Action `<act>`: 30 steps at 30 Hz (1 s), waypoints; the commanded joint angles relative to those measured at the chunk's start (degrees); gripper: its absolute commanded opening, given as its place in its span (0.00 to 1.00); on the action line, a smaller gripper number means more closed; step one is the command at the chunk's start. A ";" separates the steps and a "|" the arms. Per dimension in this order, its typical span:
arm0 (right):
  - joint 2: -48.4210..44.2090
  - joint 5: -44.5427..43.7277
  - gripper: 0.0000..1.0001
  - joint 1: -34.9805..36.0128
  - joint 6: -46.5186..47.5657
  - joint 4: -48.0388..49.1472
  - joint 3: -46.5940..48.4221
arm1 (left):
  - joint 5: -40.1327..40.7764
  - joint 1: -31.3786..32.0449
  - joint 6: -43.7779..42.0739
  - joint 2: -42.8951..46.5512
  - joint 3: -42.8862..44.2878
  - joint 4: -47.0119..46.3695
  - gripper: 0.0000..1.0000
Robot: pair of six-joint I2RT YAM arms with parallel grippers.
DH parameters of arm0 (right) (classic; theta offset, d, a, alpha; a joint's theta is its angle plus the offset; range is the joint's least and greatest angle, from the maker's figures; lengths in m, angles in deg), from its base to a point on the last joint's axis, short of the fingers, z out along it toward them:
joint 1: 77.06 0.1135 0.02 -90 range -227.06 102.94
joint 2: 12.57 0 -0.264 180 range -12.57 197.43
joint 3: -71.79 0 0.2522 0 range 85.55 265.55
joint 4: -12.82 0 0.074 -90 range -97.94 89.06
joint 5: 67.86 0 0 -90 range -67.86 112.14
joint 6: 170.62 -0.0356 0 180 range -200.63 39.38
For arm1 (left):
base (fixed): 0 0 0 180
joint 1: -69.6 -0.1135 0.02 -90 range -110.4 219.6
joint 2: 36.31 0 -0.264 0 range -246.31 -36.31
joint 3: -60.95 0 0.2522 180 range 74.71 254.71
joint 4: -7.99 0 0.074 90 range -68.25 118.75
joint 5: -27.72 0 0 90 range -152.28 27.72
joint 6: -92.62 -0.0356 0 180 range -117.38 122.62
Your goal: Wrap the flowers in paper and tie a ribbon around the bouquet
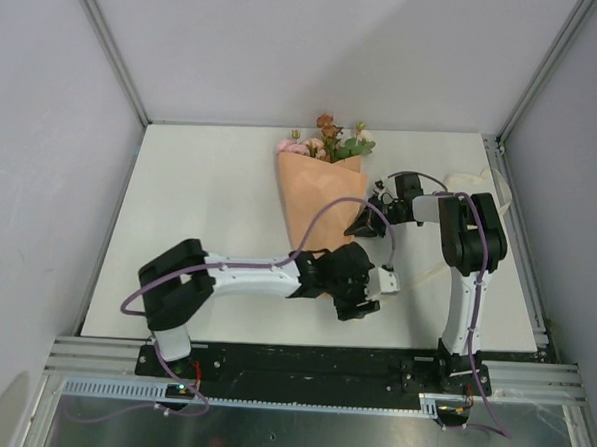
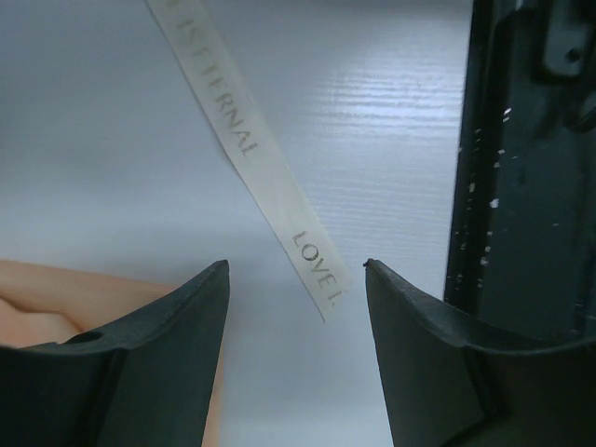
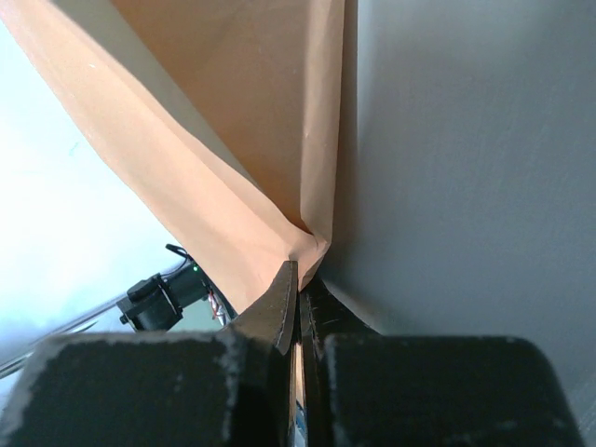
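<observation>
The bouquet (image 1: 320, 200) lies on the white table (image 1: 209, 219) as a peach-orange paper cone. The flowers (image 1: 328, 140), pink, orange and cream, stick out of its far end. My right gripper (image 3: 300, 272) is shut on the folded edge of the paper (image 3: 233, 140), at the cone's right side (image 1: 359, 225). My left gripper (image 2: 296, 265) is open by the cone's narrow near end (image 1: 367, 292), with nothing between its fingers. The printed cream ribbon (image 2: 270, 177) lies flat on the table, its cut end just beyond the left fingertips. A corner of paper (image 2: 56, 298) shows at lower left.
More cream ribbon (image 1: 471, 180) is bunched at the table's back right, behind the right arm (image 1: 473, 238). A dark upright part (image 2: 521, 186) fills the right side of the left wrist view. Metal frame rails (image 1: 523, 235) border the table.
</observation>
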 commanded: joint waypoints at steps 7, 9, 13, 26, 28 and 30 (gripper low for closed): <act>1.67 -1.21 0.00 0.03 1.69 -0.71 1.22 | 13.91 4.73 -9.23 -10.71 5.48 1.07 0.65; 1.66 -1.21 0.00 0.04 1.69 -0.75 1.22 | 14.47 5.56 -10.04 -11.80 4.69 1.06 0.65; 1.61 -1.09 0.00 -0.07 1.80 -0.93 1.22 | 13.84 5.99 -9.81 -13.00 2.97 1.56 0.65; 1.61 -1.70 0.00 -0.52 2.10 -1.18 1.22 | 7.58 2.96 -15.54 -11.70 1.38 5.94 0.01; 1.75 -1.51 0.00 -0.42 2.08 -1.11 1.22 | 6.55 2.50 -16.19 -9.41 0.74 5.99 0.00; 1.77 -1.38 0.00 -0.29 2.07 -0.98 1.22 | 4.54 1.62 -15.75 -6.79 0.49 6.04 0.00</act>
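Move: The loose end of the ribbon lies about 6 cm below the left hand, only 1 cm or so farther out and 1 cm to its right. Near it, the wrapping paper's near right corner is about 4 cm ahead of the left hand and 5 cm to its left, and the table's near edge some 8 cm back, straight behind. From the right hand, already pinching the paper's right edge, the ribbon end is roughly 21 cm back and 2 cm to the right. Sinking almost straight down by about 6 cm, the left hand brings its open fingers around the loose end of the ribbon on the table, the fingers steepening by some 10 degrees; once low, it stays there and shuts them, pinching the ribbon just short of its tip. The right hand stays still and keeps its closed hold on the paper's right edge. ##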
